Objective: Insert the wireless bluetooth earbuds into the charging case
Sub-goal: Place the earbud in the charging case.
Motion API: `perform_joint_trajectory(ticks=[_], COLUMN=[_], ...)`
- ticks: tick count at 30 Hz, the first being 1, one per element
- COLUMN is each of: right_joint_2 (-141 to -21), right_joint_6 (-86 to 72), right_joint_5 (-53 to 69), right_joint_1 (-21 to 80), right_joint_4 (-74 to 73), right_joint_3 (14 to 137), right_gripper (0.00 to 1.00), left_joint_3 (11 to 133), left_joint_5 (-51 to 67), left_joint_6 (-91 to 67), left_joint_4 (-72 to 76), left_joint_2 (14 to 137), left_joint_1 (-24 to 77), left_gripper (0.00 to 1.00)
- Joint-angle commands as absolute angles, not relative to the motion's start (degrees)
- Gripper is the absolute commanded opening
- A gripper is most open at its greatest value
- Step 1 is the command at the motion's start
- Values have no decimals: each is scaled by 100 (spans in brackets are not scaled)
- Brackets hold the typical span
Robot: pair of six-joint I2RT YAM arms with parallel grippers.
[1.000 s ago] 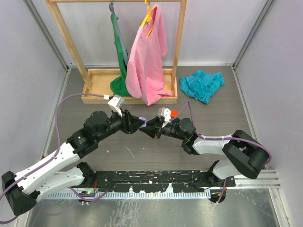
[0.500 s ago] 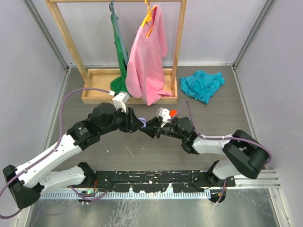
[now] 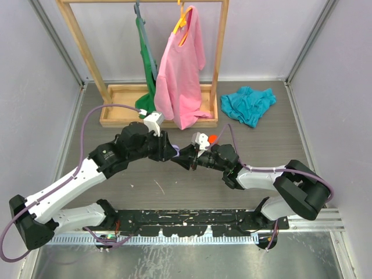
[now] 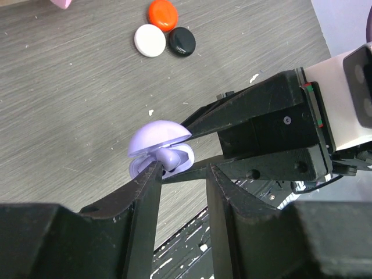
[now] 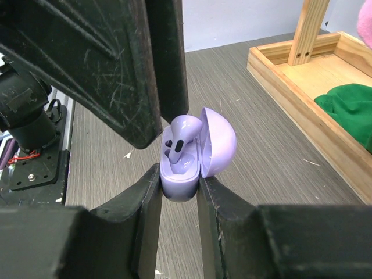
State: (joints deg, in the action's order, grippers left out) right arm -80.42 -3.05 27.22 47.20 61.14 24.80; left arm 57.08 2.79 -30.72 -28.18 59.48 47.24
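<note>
My right gripper (image 5: 179,177) is shut on the base of the lilac charging case (image 5: 185,177), held in the air with its lid (image 5: 220,142) swung open. A lilac earbud (image 5: 181,138) leans in the case, its stem down in a socket and its head sticking up. In the left wrist view the same earbud (image 4: 173,158) sits just past the tip of one finger (image 4: 139,197) of my left gripper (image 4: 185,168). The jaws stand apart with nothing between them. From above, both grippers (image 3: 170,150) (image 3: 182,156) meet at the case (image 3: 175,149).
Round red (image 4: 162,14), white (image 4: 150,40) and black (image 4: 182,41) pieces lie together on the table beyond the case. A wooden rack (image 3: 116,113) with pink and green garments stands at the back. A teal cloth (image 3: 249,104) lies at the back right.
The left arm's elbow and wrist have swung up and to the right while its fingertips stay at the case. The right arm holds still.
</note>
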Motion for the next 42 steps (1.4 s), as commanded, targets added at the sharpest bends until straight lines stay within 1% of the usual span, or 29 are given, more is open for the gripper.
perform_joint_trajectory(ticks=[1, 14, 19, 26, 31, 33, 36, 38, 42], right_joint_2=[-7788, -7857, -7857, -7868, -7915, -7943, -7954, -7950, -7928], right_joint_6=[-210, -228, -211, -169, -167, -175, -188, -216, -286], right_joint_5=[2828, 3029, 3139, 3236, 3375, 3467, 3600, 3697, 3851], right_joint_1=[4757, 4772, 4778, 4773, 4772, 4773, 4772, 4772, 4775], right_joint_4=[6369, 6338, 6278, 6140, 6127, 6126, 6129, 6116, 6104], right_joint_3=[2649, 2736, 2762, 2821, 2866, 2932, 3023, 3069, 3140], right_gripper=[1, 1, 1, 1, 1, 1, 1, 1, 1], left_joint_3=[6067, 6243, 6285, 6156, 6049, 6013, 5909, 5768, 5582], left_joint_5=[259, 885, 1002, 938, 999, 1159, 1744, 2270, 2870], left_joint_6=[-2839, -2470, -2281, -2290, -2268, -2252, -2293, -2364, -2474], left_joint_4=[-2741, -2630, -2725, -2957, -3144, -3246, -3258, -3100, -2762], left_joint_2=[6004, 6273, 6214, 5790, 5411, 5366, 5393, 5443, 5574], left_joint_1=[4735, 4731, 4716, 4474, 4179, 3977, 3576, 3353, 3184], left_gripper=[38, 40, 43, 49, 57, 60, 61, 62, 65])
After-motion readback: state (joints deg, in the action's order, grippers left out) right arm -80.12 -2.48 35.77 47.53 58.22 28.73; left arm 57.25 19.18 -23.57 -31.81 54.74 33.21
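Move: The loose earbud stands proud in the open purple charging case, about 1 cm ahead of the left hand point and 1 cm below; the case's middle is some 2 cm ahead, 1 cm right and 2 cm below. Down on the table, some 18 cm lower, lie the white disc 10 cm ahead and 12 right, the black disc 7 ahead and 15 right. From the right hand, holding the case, the earbud is 3 cm left, 1 ahead and 1 up. Work the half-open left gripper's forward fingertip against the earbud, easing about 1.5 cm right into the case while turning slightly clockwise. Then draw the gripper off some 5 cm to the left, rising before dipping again, and spread its fingers wider. Keep the case pinched in the right gripper, easing it back about 2 cm, with a little lift and leftward drift, turning roughly 10 degrees counter-clockwise. ##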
